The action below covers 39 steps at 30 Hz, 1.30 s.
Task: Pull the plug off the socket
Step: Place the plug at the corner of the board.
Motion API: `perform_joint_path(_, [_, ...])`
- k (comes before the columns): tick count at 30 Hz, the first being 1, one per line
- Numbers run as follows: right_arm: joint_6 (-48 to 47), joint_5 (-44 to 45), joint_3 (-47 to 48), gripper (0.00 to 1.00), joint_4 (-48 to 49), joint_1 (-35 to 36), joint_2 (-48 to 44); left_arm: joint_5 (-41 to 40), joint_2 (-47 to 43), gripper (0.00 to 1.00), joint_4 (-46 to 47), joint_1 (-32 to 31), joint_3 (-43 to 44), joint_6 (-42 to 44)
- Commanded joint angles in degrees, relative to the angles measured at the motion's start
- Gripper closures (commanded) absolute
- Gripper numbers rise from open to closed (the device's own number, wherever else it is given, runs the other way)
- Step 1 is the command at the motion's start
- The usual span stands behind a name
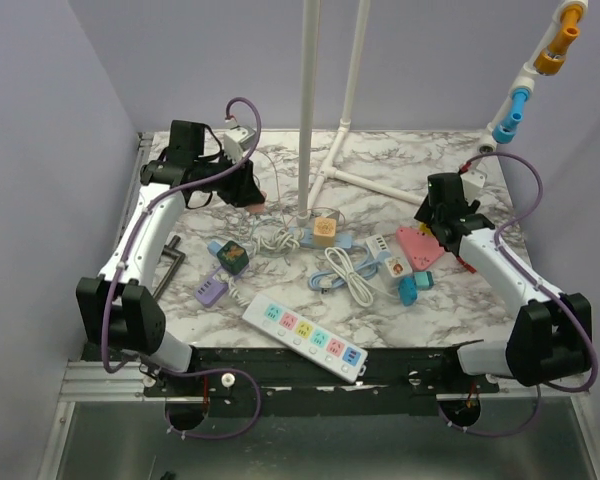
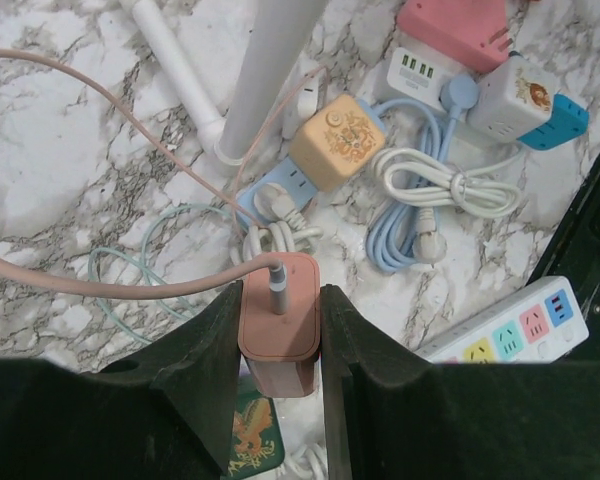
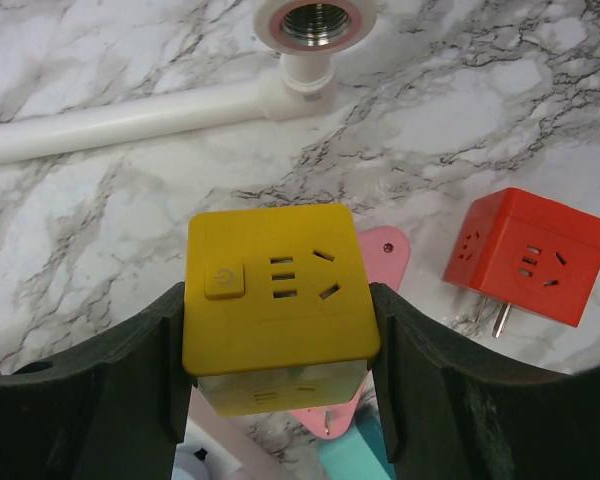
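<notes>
My left gripper (image 2: 280, 335) is shut on a salmon-pink plug (image 2: 280, 315), with one dark finger on each side. A pink cable (image 2: 130, 290) leaves the plug's top face toward the left. In the top view this gripper (image 1: 252, 192) hangs at the back left of the table. My right gripper (image 3: 277, 350) is shut on a yellow cube socket (image 3: 275, 300) with a power button and empty slots on top. Nothing is plugged into the faces I see. That gripper (image 1: 427, 222) is at the right, far apart from the plug.
A white pole (image 1: 308, 110) and floor pipes (image 3: 130, 115) stand at the back centre. Between the arms lie an orange cube (image 1: 324, 229), coiled white and blue cables (image 1: 345, 272), a pink triangular adapter (image 1: 420, 247), a red cube (image 3: 530, 255) and a white power strip (image 1: 305, 335).
</notes>
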Motion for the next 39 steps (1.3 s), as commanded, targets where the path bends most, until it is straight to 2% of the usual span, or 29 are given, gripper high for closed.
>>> perform_joint_path(1, [0.9, 0.3, 1.2, 0.99, 4.5, -2.2, 3.2, -2.8, 6.4, 0.99, -3.0, 0.5, 4.7, 2.4])
perform_joint_path(8, [0.2, 2.5, 0.1, 0.99, 6.5, -5.1, 4.0, -7.5, 17.2, 0.95, -7.0, 0.5, 12.2, 5.4])
perform_joint_path(11, [-0.3, 3.2, -1.0, 0.99, 6.5, -6.8, 3.6, -9.6, 20.1, 0.89, -7.7, 0.5, 13.4, 5.8])
perform_joint_path(16, [-0.3, 3.0, -3.2, 0.99, 7.2, -12.1, 2.8, -12.6, 21.2, 0.65, -4.6, 0.3, 11.4, 5.4])
perform_joint_path(20, [1.0, 3.7, -3.0, 0.99, 8.0, -13.3, 4.5, -12.9, 21.0, 0.46, -2.8, 0.3, 10.4, 5.0])
perform_joint_path(24, [1.4, 4.8, -1.5, 0.99, 9.0, -15.9, 7.9, -11.2, 19.9, 0.02, -2.6, 0.2, 10.4, 3.9])
perform_joint_path(30, [1.8, 6.0, 1.1, 0.99, 11.2, -18.7, 15.4, -7.1, 15.8, 0.02, -7.9, 0.2, 10.3, 6.0])
perform_joint_path(34, [2.0, 7.0, 3.0, 0.99, 10.9, -19.1, 19.4, -3.6, 12.9, 0.01, -18.7, 0.3, 12.8, 11.3])
perform_joint_path(36, [3.0, 8.3, 3.3, 0.91, 9.7, -19.1, 19.9, -2.1, 10.6, 0.02, -23.8, 0.4, 13.0, 13.9])
perform_joint_path(39, [4.0, 8.1, 2.7, 0.62, 8.7, -19.1, 18.9, -0.5, 6.6, 0.02, -29.0, 1.0, 12.9, 16.7])
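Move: My left hand, holding the pink plug, is bound for the bare table about 8 cm ahead, 2 cm left and 23 cm below. The green box lies about 3 cm back and 7 cm left, the white post's foot 9 cm ahead and 8 cm right. My right hand holds the yellow adapter, bound for a spot 13 cm right, 2 cm ahead, 12 cm down. The red adapter sits 3 cm back, 15 cm right; the pink triangle is nearly underneath. I lower my left hand some 10 cm while reaching about 7 cm forward, tipping the fingers down, then open wide to let go of the pink plug and draw back about 6 cm, rising. Meanwhile my right hand keeps its grip on the yellow adapter and carries it 13 cm right and about 8 cm down, swinging clockwise, to beside the red adapter. ##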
